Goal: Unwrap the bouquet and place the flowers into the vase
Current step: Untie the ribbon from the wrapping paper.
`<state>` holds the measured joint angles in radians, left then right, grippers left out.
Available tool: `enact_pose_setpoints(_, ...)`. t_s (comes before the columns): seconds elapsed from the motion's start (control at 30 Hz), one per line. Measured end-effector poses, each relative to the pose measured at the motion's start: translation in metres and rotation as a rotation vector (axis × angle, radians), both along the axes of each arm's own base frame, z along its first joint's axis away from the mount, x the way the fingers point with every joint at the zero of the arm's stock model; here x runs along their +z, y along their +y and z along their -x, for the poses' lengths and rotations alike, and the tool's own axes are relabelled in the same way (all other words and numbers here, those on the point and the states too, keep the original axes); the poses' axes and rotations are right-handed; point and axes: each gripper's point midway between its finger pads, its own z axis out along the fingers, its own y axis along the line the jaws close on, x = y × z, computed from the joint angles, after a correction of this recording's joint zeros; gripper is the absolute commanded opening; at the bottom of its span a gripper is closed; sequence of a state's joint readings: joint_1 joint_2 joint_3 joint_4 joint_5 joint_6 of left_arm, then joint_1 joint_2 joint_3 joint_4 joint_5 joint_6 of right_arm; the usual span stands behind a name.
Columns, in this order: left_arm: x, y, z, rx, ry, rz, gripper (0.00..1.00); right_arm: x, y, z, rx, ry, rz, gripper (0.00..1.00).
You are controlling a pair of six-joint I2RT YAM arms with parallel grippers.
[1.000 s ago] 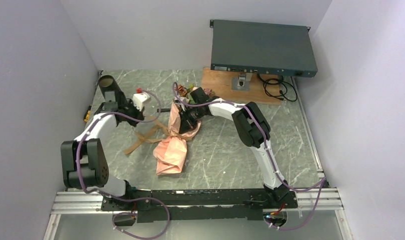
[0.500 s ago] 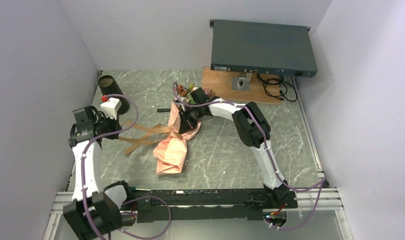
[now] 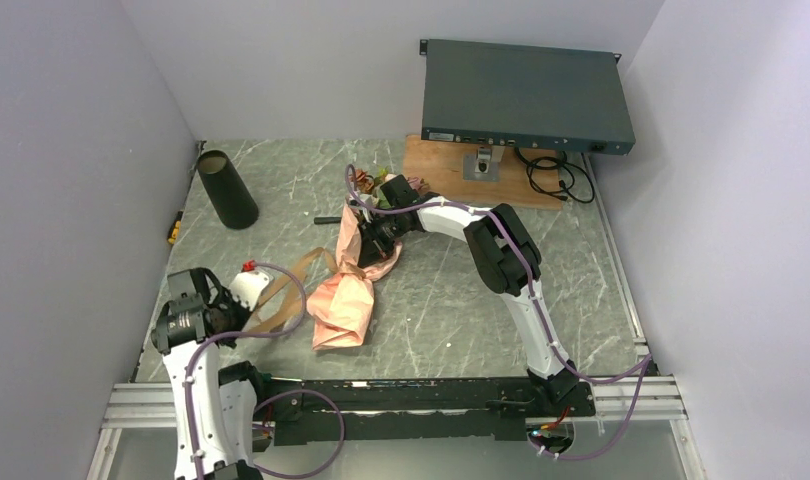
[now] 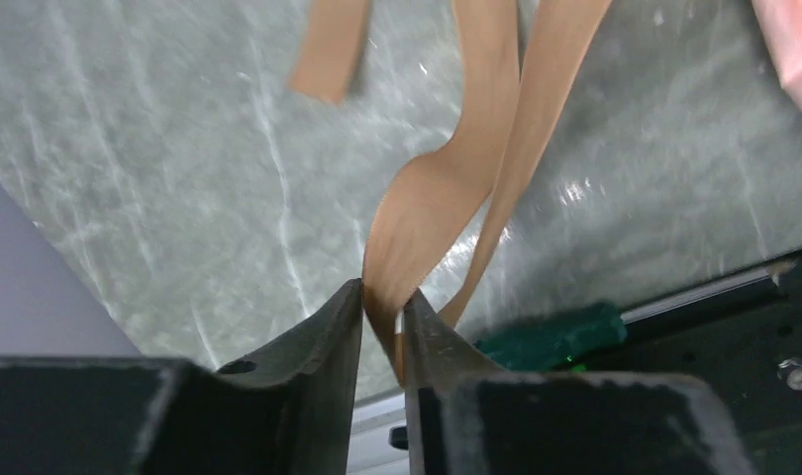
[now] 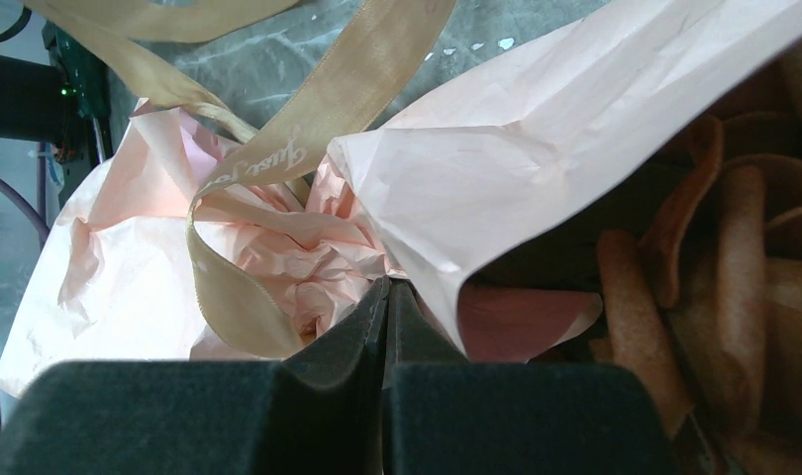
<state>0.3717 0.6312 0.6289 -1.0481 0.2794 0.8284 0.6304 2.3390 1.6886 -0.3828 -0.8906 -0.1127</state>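
The bouquet [image 3: 353, 268] lies mid-table, its crinkled salmon-pink paper [image 5: 278, 247] spread toward the near side. Rust and green flowers [image 3: 379, 183] poke out at its far end, and rust roses [image 5: 734, 267] fill the right of the right wrist view. My right gripper [image 3: 367, 243] is shut, its tips [image 5: 388, 287] pressed into the crumpled paper. A tan ribbon [image 3: 286, 285] runs from the bouquet to my left gripper [image 3: 246, 306] near the front left. There the jaws [image 4: 382, 302] stand narrowly apart with the ribbon [image 4: 427, 208] touching both tips. The black vase [image 3: 227, 188] stands at the far left, apart from both arms.
A dark grey rack box [image 3: 526, 95] sits on a wooden board [image 3: 451, 175] at the back right, with black cables [image 3: 556, 180] beside it. A short black rod [image 3: 326, 220] lies left of the bouquet. A yellow tool [image 3: 173, 232] lies by the left wall. The metal rail [image 3: 401, 392] runs along the near edge.
My left arm has swung back from beside the vase to the near-left, drawing the ribbon out from the bouquet. The right arm and the bouquet have stayed put.
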Motion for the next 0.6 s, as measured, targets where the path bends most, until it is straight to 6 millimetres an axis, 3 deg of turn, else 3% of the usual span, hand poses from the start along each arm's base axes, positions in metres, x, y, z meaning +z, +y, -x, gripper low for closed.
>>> enact_pose_setpoints(0.03,-0.008,0.001,0.007,-0.019,0.032,-0.021,0.57,0.0,0.0,0.0,0.0,0.0,0.0,0.0)
enact_pose_setpoints(0.1,-0.017,0.002,0.017,-0.058,0.077,-0.041,0.67,0.0,0.0,0.0,0.001,0.001,-0.001,0.03)
enact_pose_setpoints(0.23,-0.016,-0.005,0.01,-0.123,0.088,-0.006,0.71,0.002,0.001,0.001,0.005,-0.003,-0.002,0.18)
enact_pose_setpoints(0.33,-0.006,-0.008,-0.016,-0.146,0.069,0.058,0.63,0.004,0.002,0.003,0.01,-0.015,0.004,0.24)
enact_pose_setpoints(0.43,-0.002,-0.007,-0.051,-0.174,0.077,0.133,0.67,0.006,0.004,0.004,0.011,-0.021,0.011,0.3)
enact_pose_setpoints(0.5,-0.01,-0.005,-0.075,-0.191,0.097,0.166,0.7,0.008,0.004,0.005,0.011,-0.02,0.015,0.33)
enact_pose_setpoints(0.6,-0.032,-0.007,-0.096,-0.229,0.149,0.176,0.72,0.011,0.005,0.006,0.011,-0.022,0.023,0.38)
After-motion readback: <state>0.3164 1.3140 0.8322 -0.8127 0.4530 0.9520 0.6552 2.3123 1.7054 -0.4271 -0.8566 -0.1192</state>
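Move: The free ribbon end I go for lies flat on the table about 8 cm ahead of my left hand, 1 cm to its right and 8 cm below. From that hand the wrapping paper's skirt is some 3 cm ahead and 19 cm right, and the vase about 24 cm ahead and 1 cm left. My right fingers are at the paper's gathered neck, its middle roughly 2 cm back and 1 cm left of them; that ribbon end is 24 cm left and 8 cm back. I open my left fingers wide and let go of the ribbon tail they were pinching, dipping about 2 cm back and down. Then my left hand swings forward some 11 cm, low over the table, sinking at the end and turning slightly clockwise, towards and over the other ribbon end. Meanwhile my right hand opens by about a third at the paper neck and eases up 1 cm. ##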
